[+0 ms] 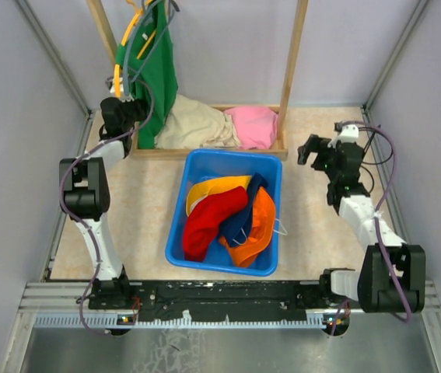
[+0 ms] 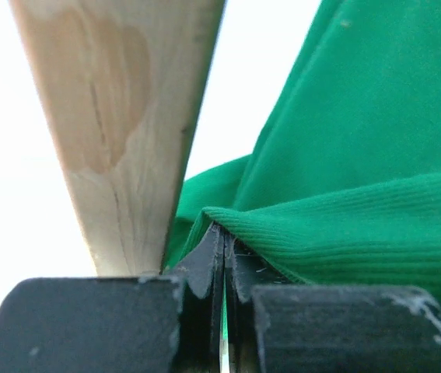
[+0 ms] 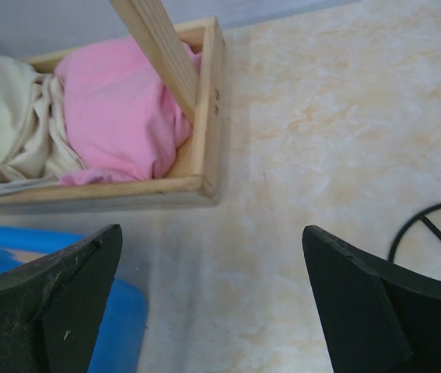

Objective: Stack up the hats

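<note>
The hats lie piled in a blue bin (image 1: 232,155) at the table's middle: a red hat (image 1: 207,224), a yellow-orange hat (image 1: 212,186), a navy hat (image 1: 245,211) and a bright orange hat (image 1: 257,229). My left gripper (image 1: 125,105) (image 2: 224,233) is up at the back left, far from the bin. Its jaws are shut, with the tips pressed against the ribbed hem of a green top (image 2: 360,155). My right gripper (image 1: 307,149) (image 3: 211,233) hangs open over bare table right of the bin, holding nothing. A corner of the bin (image 3: 119,326) shows by its left finger.
A wooden rack post (image 2: 119,116) stands close left of my left fingers. The green top (image 1: 154,78) hangs from the rack. A wooden tray (image 3: 204,93) at the back holds beige cloth (image 3: 10,116) and pink cloth (image 3: 119,109). Another post (image 1: 292,54) rises at the tray's right end.
</note>
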`<state>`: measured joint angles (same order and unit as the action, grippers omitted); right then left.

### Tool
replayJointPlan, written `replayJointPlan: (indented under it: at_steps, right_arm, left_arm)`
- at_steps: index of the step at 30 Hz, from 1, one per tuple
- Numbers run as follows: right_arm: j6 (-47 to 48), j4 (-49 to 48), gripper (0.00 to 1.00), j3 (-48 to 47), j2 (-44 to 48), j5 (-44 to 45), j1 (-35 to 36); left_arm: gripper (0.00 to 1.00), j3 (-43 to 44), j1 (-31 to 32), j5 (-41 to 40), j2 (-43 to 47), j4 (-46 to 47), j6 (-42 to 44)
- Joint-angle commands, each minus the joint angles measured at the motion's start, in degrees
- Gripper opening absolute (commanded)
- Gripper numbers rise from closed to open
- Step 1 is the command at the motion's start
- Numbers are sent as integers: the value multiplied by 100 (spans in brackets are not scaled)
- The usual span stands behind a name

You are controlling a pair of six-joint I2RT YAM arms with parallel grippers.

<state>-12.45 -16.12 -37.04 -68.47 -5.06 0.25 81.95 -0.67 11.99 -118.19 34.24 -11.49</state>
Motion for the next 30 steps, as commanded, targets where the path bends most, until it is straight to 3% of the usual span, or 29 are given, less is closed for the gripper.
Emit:
replayJointPlan:
  at_steps: [1,5,12,13,16,17,19,21,22,23,30]
  right_arm:
    - [-867,746,99,-1066,-483,-547,28]
    - [-1636,514,99,-1464,-877,-702,29]
    - [-2518,306,99,-2698,-2226,-1253,34]
    - [-2660,298,95,-2940,-2474,-1245,36]
    - [-3004,272,67,-3510,-3107,-1238,40]
    - [-3148,274,57,-3700,-3280,-1215,43]
    - [-3518,171,45,-4022,-3646,-1236,45]
    - [-3930,-12,26,-4338,-4003,-1298,94]
    - [-4134,-108,9,-4486,-4164,-1310,141]
    - [-4299,-168,0,-4646,-4317,-1280,196]
    - [-5134,-245,0,-5437,-5051,-932,711]
  left_arm:
    - [0,451,-121,-1034,-232,-52,264]
    - [0,527,-279,-1436,-257,-147,350]
    - [0,391,-561,-1061,-85,-90,343]
    - [0,344,-561,-989,20,-65,372]
    - [1,199,-564,-796,472,-185,342]
    - [5,141,-565,-756,640,-298,327]
    - [27,-111,-564,-660,1027,-414,283]
    - [37,-486,-563,-576,1458,-437,237]
    - [42,-717,-565,-541,1699,-435,199]
    - [46,-899,-564,-528,2011,-493,184]
    - [47,-2361,-547,-639,3599,-1186,69]
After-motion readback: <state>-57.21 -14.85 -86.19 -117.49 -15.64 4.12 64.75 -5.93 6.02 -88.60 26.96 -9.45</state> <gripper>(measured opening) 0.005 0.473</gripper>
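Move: The rack's left post stands right beside my shut left fingers, some 3 cm to their left and level with them; the green shirt hangs about 6 cm to their right, and the beige cloth lies in the tray roughly 15 cm right and 16 cm below. From my right hand, the rack's right post is about 21 cm ahead and 9 cm left, with the pink cloth 8 cm farther left of it and 14 cm below the hand. With my left fingers already against the left post, I keep pushing it left for about 6 cm, turning some 10 degrees counter-clockwise, then open halfway and pull back and up, away from post and shirt. Meanwhile my right hand reaches about 20 cm forward, rising slightly first and then veering left, rolls its left side up some 45 degrees and shuts its empty fingers as it comes up close to the right post. ##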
